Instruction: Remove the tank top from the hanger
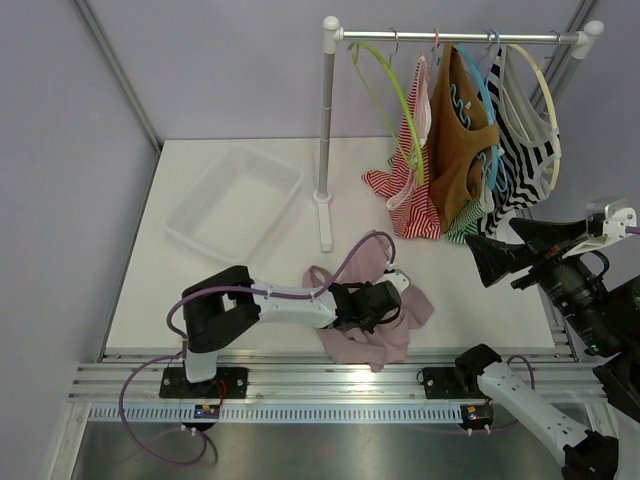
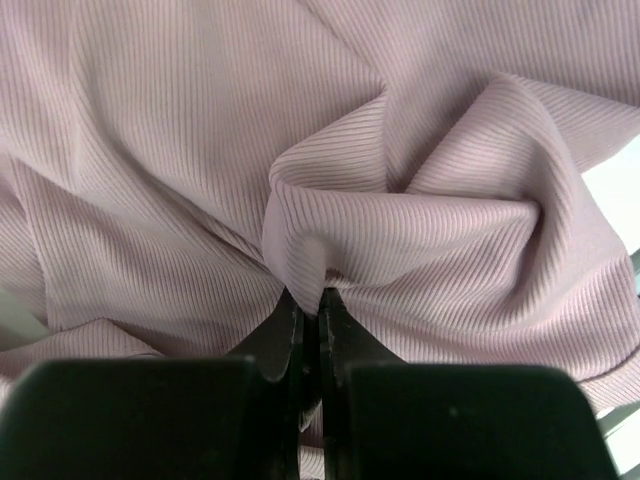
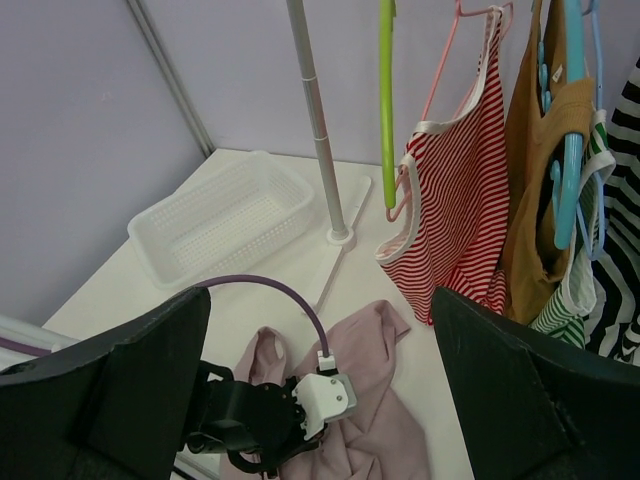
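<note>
The pink ribbed tank top lies crumpled on the white table near the front edge, off any hanger. My left gripper is down on it, and in the left wrist view it is shut on a raised fold of the pink cloth. A green hanger hangs bare at the left of the rack rail. My right gripper is in the air at the right, open and holding nothing. Its view looks down on the tank top and the left gripper.
On the rail, on hangers, are a red-striped top, a brown top and a black-and-white striped top. The rack's pole and foot stand mid-table. A white mesh basket sits at the back left.
</note>
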Available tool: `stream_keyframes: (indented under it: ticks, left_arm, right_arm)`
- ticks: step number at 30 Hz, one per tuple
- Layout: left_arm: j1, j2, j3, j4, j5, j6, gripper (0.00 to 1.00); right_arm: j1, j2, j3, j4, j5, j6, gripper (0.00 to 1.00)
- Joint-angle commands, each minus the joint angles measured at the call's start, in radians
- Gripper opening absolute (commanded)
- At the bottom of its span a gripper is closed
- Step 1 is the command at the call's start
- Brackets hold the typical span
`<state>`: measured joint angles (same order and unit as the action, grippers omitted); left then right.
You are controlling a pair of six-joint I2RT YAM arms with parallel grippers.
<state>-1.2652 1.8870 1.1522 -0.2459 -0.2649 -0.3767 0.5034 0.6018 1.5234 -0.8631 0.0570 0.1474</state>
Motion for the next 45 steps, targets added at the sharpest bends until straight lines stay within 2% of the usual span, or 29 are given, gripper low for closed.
stream_keyframes:
  ticks: [1,6,12,17,21,26,27,30,34,36,41,45]
  left_arm:
    - [0.001,-0.018,-0.003,-0.049,-0.1,-0.03,0.0]
    - [0.001,-0.248,-0.011,-0.171,-0.371,-0.12,0.0]
    - [0.033,-0.474,0.046,-0.338,-0.581,-0.156,0.0]
    - [0.144,-0.655,0.16,-0.4,-0.596,-0.076,0.0]
    - [0.262,-0.704,0.286,-0.403,-0.567,0.022,0.0]
    - [0.493,-0.649,0.496,-0.417,-0.418,0.097,0.0]
    - [0.522,-0.6,0.582,-0.43,-0.398,0.104,0.0]
    - [0.695,-0.505,0.688,-0.481,-0.302,0.11,0.0]
    - [0.852,-0.375,0.829,-0.507,-0.113,0.095,0.0]
    - [0.895,-0.313,0.88,-0.532,-0.048,0.078,0.0]
    - [0.995,-0.152,0.968,-0.561,-0.008,0.012,0.0]
    - [1.084,-0.037,1.024,-0.661,-0.04,-0.073,0.0]
  right_arm:
    - [0.006,0.006,-0.019,-0.007,0.04,0.008,1.0]
    - [0.007,-0.014,-0.035,0.004,0.064,0.006,1.0]
    - [0.006,-0.043,-0.054,0.022,0.072,0.011,0.99]
    - [0.004,-0.056,-0.06,0.029,0.072,0.015,0.99]
    - [0.006,-0.065,-0.069,0.042,0.066,0.017,0.99]
    - [0.006,-0.077,-0.108,0.084,0.05,0.017,0.99]
    - [0.004,-0.077,-0.112,0.087,0.05,0.015,1.0]
    - [0.006,-0.077,-0.115,0.084,0.05,0.008,0.99]
    - [0.006,-0.105,-0.134,0.104,0.064,0.001,0.99]
    - [0.006,-0.112,-0.147,0.114,0.07,-0.002,0.99]
    - [0.006,-0.111,-0.161,0.121,0.139,0.009,0.99]
    - [0.006,-0.094,-0.164,0.128,0.228,0.029,1.0]
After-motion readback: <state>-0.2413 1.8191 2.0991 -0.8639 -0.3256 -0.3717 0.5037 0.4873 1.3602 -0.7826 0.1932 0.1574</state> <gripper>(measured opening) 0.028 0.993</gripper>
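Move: The left fingers are already shut on the tank top at the table. From them the middle of the white basket lies about 26 cm ahead and 36 cm to the left, a couple of centimetres higher. The rack post's foot stands about 25 cm ahead and 15 cm to the left, level with the table. The red striped top hangs some 25 cm ahead, 4 cm right and 25 cm up. From the right hand the basket is about 28 cm ahead, 44 cm left and 43 cm down. Keep the left gripper shut on the pinched tank top and sweep it up and left, then more and more forward, on the near side of the rack post towards the basket, turning about 60 degrees counter-clockwise. Climb some 43 cm, then sink about 12 cm over the basket, ending roughly 32 cm forward and 32 cm left. ##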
